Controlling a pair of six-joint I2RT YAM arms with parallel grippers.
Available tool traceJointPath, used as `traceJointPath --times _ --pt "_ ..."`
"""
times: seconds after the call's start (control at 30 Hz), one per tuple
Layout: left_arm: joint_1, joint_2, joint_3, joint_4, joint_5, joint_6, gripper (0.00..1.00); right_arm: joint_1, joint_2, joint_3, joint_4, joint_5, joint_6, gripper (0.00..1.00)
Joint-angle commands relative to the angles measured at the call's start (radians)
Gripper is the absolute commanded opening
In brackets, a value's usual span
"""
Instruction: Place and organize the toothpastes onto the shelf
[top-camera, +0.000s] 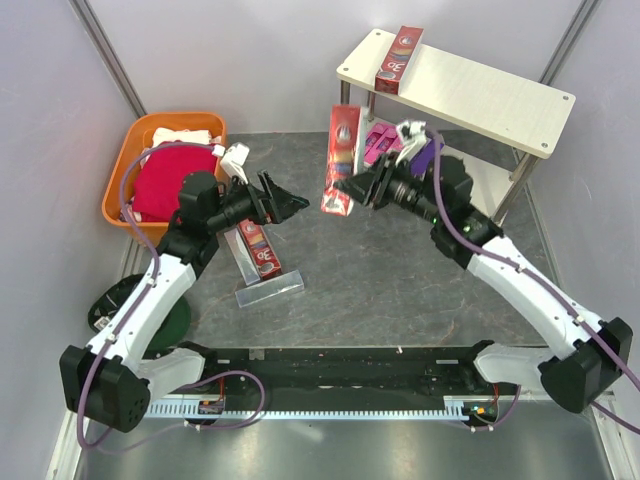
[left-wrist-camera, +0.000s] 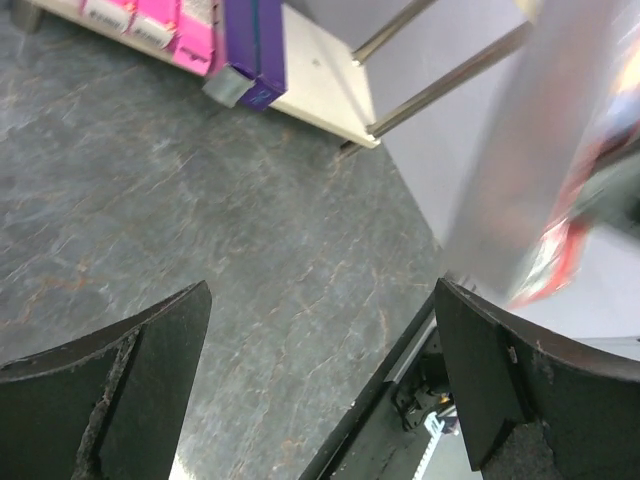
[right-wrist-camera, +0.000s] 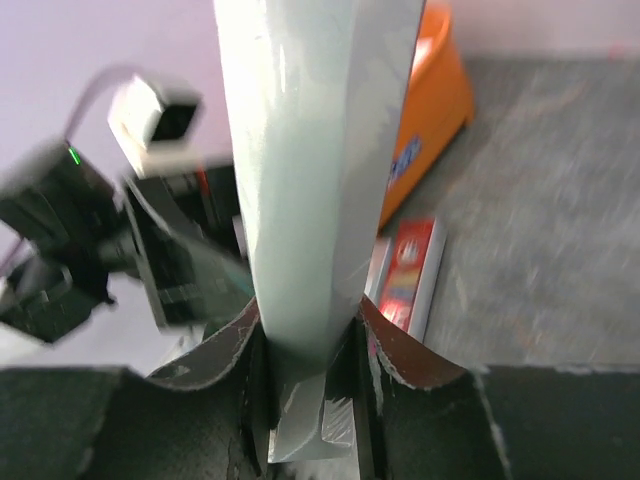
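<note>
My right gripper is shut on a dark red and silver-grey toothpaste carton and holds it upright above the table, left of the shelf. In the right wrist view the carton stands between the fingers of the gripper. My left gripper is open and empty, pointing at the held carton from close by; its own view shows wide jaws. A dark red carton lies on the top board. Pink cartons and a purple one lie on the lower board.
A dark red carton and a silver-grey one lie on the table under the left arm. An orange basket with red and white cloths stands at the back left. Grey walls close in both sides.
</note>
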Motion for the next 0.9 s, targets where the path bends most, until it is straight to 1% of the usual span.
traceJointPath --times 0.0,0.03,0.1,0.13,0.2,0.23,0.3,0.33,0.5,0.63,0.7,0.73,0.87 --pt "0.004 0.024 -0.01 -0.052 -0.033 0.059 1.0 -0.089 0.079 0.224 -0.062 0.039 -0.076 0.35" --pt "0.004 0.029 -0.018 -0.052 -0.029 0.059 1.0 -0.111 0.1 0.298 -0.076 0.033 -0.079 0.36" --pt "0.003 0.041 -0.022 -0.052 -0.016 0.058 1.0 -0.178 0.166 0.365 -0.093 0.002 -0.068 0.36" --pt "0.003 0.046 -0.028 -0.052 -0.012 0.058 1.0 -0.201 0.188 0.423 -0.094 -0.013 -0.067 0.36" --pt "0.003 0.054 -0.036 -0.047 0.0 0.056 1.0 -0.247 0.255 0.483 -0.104 -0.059 -0.053 0.36" --pt "0.004 0.057 -0.044 -0.046 0.004 0.056 1.0 -0.296 0.278 0.538 -0.102 -0.079 -0.035 0.36" --pt "0.003 0.061 -0.05 -0.041 0.008 0.058 1.0 -0.361 0.35 0.595 -0.104 -0.135 -0.011 0.36" --pt "0.003 0.069 -0.058 -0.04 0.01 0.056 1.0 -0.381 0.375 0.653 -0.104 -0.149 0.01 0.36" --pt "0.003 0.095 -0.084 -0.002 0.036 0.038 1.0 -0.496 0.531 0.828 -0.11 -0.208 0.076 0.36" --pt "0.003 0.118 -0.093 0.005 0.045 0.036 1.0 -0.565 0.611 0.911 -0.111 -0.254 0.127 0.36" --pt "0.003 0.126 -0.098 0.009 0.048 0.033 1.0 -0.583 0.628 0.919 -0.111 -0.265 0.145 0.36" --pt "0.003 0.127 -0.099 0.015 0.048 0.03 1.0 -0.614 0.633 0.919 -0.111 -0.265 0.147 0.37" --pt "0.003 0.144 -0.099 0.017 0.053 0.03 1.0 -0.633 0.668 0.917 -0.107 -0.269 0.168 0.38"
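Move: My right hand already holds a red toothpaste; the free spot for it on the shelf's top board is about 29 cm ahead and 19 cm right, roughly at hand height. The red toothpaste already there lies some 10 cm right and 30 ahead; the purple toothpastes below, 22 ahead, 17 right and 27 down. From my open left hand, the floor's red toothpaste is 8 cm left, level fore-and-aft and 27 below. I swing the gripped toothpaste up about 9 cm while driving it forward and right, then on over the top board, sinking some 3 cm beside the red toothpaste there; in all about 25 cm forward and 19 right, the wrist turning some 25 degrees clockwise. My left hand sinks nearly straight down about 10 cm, tipping downward, fingers still wide open. ##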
